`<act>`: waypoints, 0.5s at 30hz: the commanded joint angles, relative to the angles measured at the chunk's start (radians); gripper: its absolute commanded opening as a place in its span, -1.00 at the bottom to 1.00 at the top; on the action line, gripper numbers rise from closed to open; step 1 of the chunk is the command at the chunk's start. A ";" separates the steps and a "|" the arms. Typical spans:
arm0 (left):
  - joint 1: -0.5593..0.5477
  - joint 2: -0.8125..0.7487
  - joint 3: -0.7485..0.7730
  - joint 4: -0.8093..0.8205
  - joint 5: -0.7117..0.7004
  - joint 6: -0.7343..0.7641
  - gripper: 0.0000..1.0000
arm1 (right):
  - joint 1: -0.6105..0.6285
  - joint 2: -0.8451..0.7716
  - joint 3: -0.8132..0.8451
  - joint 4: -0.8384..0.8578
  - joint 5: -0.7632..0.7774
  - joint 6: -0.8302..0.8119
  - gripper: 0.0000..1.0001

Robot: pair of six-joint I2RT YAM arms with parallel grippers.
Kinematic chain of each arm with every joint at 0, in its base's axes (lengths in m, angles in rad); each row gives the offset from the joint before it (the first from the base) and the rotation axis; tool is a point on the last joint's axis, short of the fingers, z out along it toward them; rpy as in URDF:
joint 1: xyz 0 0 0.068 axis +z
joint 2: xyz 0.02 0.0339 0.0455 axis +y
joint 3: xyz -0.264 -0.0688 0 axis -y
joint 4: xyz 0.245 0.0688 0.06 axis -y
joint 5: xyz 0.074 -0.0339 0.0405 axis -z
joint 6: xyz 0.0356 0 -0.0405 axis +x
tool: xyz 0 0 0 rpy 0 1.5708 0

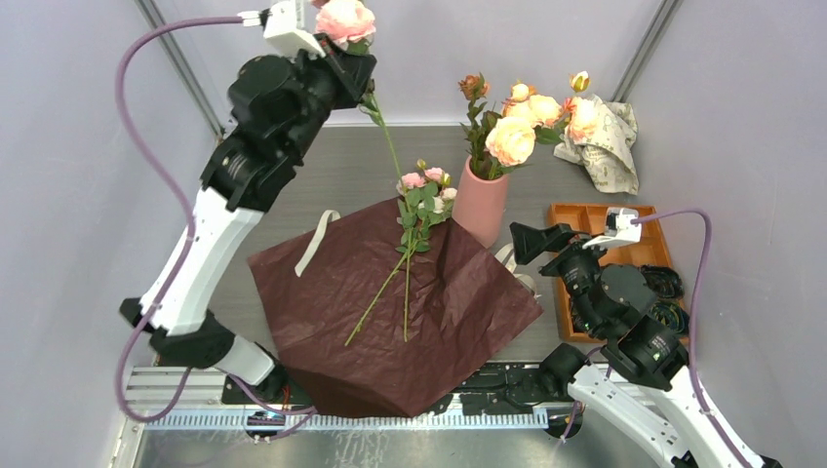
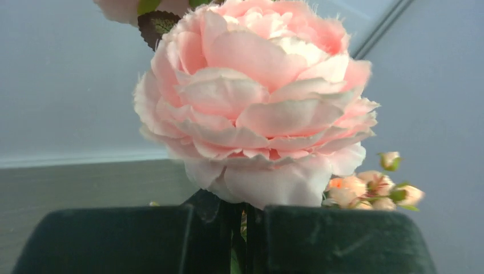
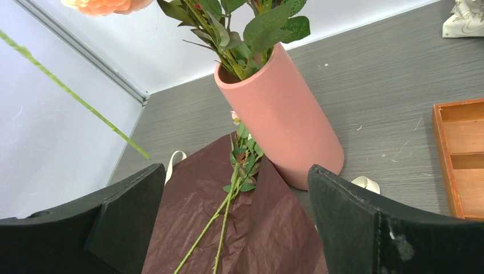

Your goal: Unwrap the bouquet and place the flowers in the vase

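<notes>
My left gripper [image 1: 343,54] is raised high at the back left, shut on the stem just under a large pink rose [image 1: 344,19] [image 2: 257,103]. The rose's green stem [image 1: 385,132] hangs down toward the table. The bouquet's dark red paper [image 1: 390,312] lies spread open, with two small-bloomed flowers [image 1: 421,200] on it, stems toward me. The salmon-pink vase [image 1: 480,203] [image 3: 285,120] stands upright at the paper's far right corner and holds several peach flowers [image 1: 512,136]. My right gripper [image 1: 531,242] [image 3: 235,171] is open just right of the vase, holding nothing.
A cream ribbon [image 1: 317,239] lies on the paper's left edge and another loop [image 3: 365,184] beside the vase base. An orange compartment tray [image 1: 585,219] sits at the right. Crumpled cream printed paper [image 1: 605,141] lies at the back right.
</notes>
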 commanded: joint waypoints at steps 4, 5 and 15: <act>-0.131 -0.126 -0.255 0.647 0.028 0.212 -0.97 | 0.002 -0.020 0.013 0.037 0.022 -0.002 0.99; -0.140 -0.118 -0.251 0.670 0.035 0.226 -0.97 | 0.002 -0.022 0.015 0.034 0.023 -0.004 0.99; -0.192 0.061 -0.059 0.746 0.108 0.218 -0.98 | 0.002 -0.078 0.003 0.011 0.055 -0.012 0.99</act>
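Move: The vase, where the held pink flowers are to go, stands about 20 cm to the left hand's right and 2 cm ahead, its middle some 42 cm lower. The loose flowers' blooms lie about 10 cm ahead, 9 cm right and 51 cm down; the brown wrapping's middle is 16 cm back, 3 cm right and 54 cm below. From the right hand, the vase is about 18 cm ahead, 7 cm left and 20 cm down. The pink flowers, still pinched below the blooms by the closed left fingers, are carried right, closing the sideways gap to the vase by about 8 cm, and lifted nearly as much. The left hand first draws back some 5 cm, then eases slightly forward while still going right; the wrist tips the fingers up about 25 degrees and turns a little clockwise. ##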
